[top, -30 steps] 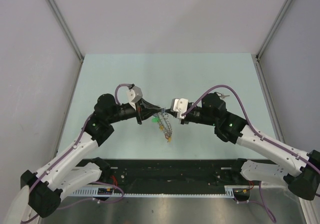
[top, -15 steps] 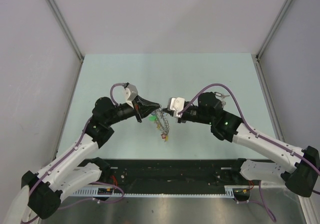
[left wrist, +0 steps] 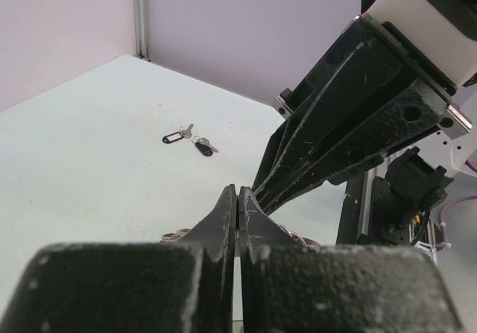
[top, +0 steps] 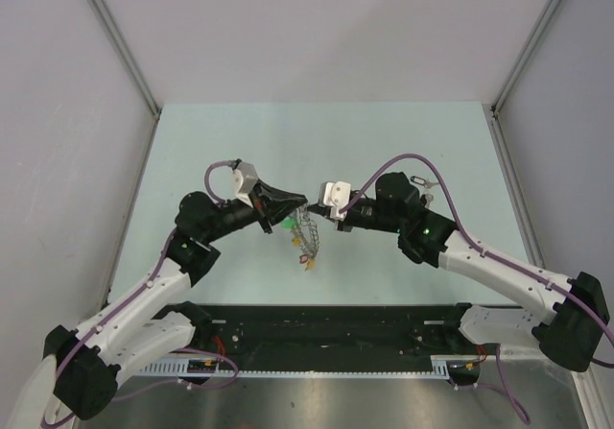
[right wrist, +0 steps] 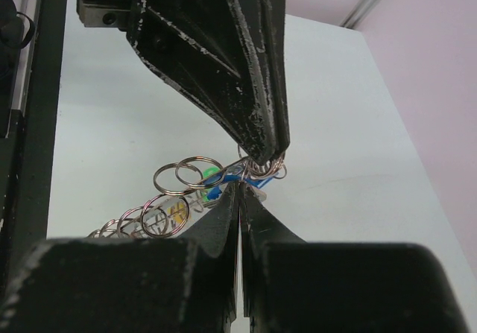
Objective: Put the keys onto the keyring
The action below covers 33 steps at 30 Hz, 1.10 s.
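Note:
The keyring (top: 306, 234) hangs above the table between my two grippers, a bunch of silver rings with green, yellow and red tags. My left gripper (top: 303, 201) is shut on its wire loops, and its fingertips (right wrist: 265, 151) clamp those loops in the right wrist view. My right gripper (right wrist: 240, 187) is shut tip to tip against it, pinching thin wire of the keyring (right wrist: 179, 178) beside a blue tag (right wrist: 235, 173). Two loose keys (left wrist: 186, 138) with black tags lie on the table beyond my shut left gripper (left wrist: 237, 191). Overhead, these keys (top: 421, 179) lie just beyond the right arm's wrist.
The pale green table (top: 240, 141) is walled at the back and on both sides. A black rail (top: 326, 328) runs along the near edge by the arm bases. The right arm's fingers (left wrist: 335, 124) fill the right half of the left wrist view.
Both grippers, still tip to tip, have carried the keyring a little to the left and slightly farther from the bases. Neither has opened.

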Each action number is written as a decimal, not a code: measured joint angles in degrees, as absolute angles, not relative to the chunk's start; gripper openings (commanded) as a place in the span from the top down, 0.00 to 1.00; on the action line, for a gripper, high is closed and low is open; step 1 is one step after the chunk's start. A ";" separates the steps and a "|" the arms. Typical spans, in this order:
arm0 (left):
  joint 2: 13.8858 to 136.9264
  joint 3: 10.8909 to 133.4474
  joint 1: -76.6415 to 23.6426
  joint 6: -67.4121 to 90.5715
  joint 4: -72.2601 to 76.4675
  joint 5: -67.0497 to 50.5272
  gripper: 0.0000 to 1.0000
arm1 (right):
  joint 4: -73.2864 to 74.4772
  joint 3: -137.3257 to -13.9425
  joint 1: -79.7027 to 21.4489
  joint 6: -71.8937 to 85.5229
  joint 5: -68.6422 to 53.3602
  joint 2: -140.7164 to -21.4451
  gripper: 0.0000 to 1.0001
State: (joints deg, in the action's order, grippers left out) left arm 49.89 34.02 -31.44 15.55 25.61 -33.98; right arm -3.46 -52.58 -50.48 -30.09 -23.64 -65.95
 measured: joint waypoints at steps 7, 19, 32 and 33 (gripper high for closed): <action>49.30 32.77 -31.33 16.10 27.33 -32.75 0.73 | -5.39 -52.45 -49.12 -29.06 -24.47 -66.76 1.00; 39.13 32.67 -29.56 9.87 22.44 -23.16 0.04 | -1.10 -51.05 -44.21 -29.39 -22.04 -66.78 1.00; 33.17 33.56 -27.38 5.61 5.23 -3.36 0.00 | -2.50 -57.54 -37.43 -31.75 -18.48 -78.54 1.00; 32.82 33.65 -27.20 5.67 4.16 -2.00 0.00 | -2.55 -57.74 -37.23 -31.73 -18.37 -78.89 1.00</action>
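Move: The keyring, a chain of linked rings, hangs from the two closed grippers, which almost meet, its middle roughly 8 cm below both. The blue tag is right at the right hand's fingertips; the green tag hangs about 4 cm to that hand's left and 6 cm down. The patch of bare table where it takes the bunch lies some 14 cm ahead and 5 cm right of it, well below. The loose black-tagged keys lie roughly 19 cm ahead, 28 cm right. The left gripper opens fully and lets go of the keyring, lifting 3 to 4 cm as it draws off to the left and then sinking back to its old height, about 11 cm left and 4 cm forward in all, while it swings some 35 degrees counter-clockwise away from the bunch. The right gripper keeps its pinch at the blue tag and carries the keyring away alone, easing forward, then dipping down and to its right, and finally running quickly forward over the bare table, about 12 cm forward and 5 cm down, turning slightly clockwise. ##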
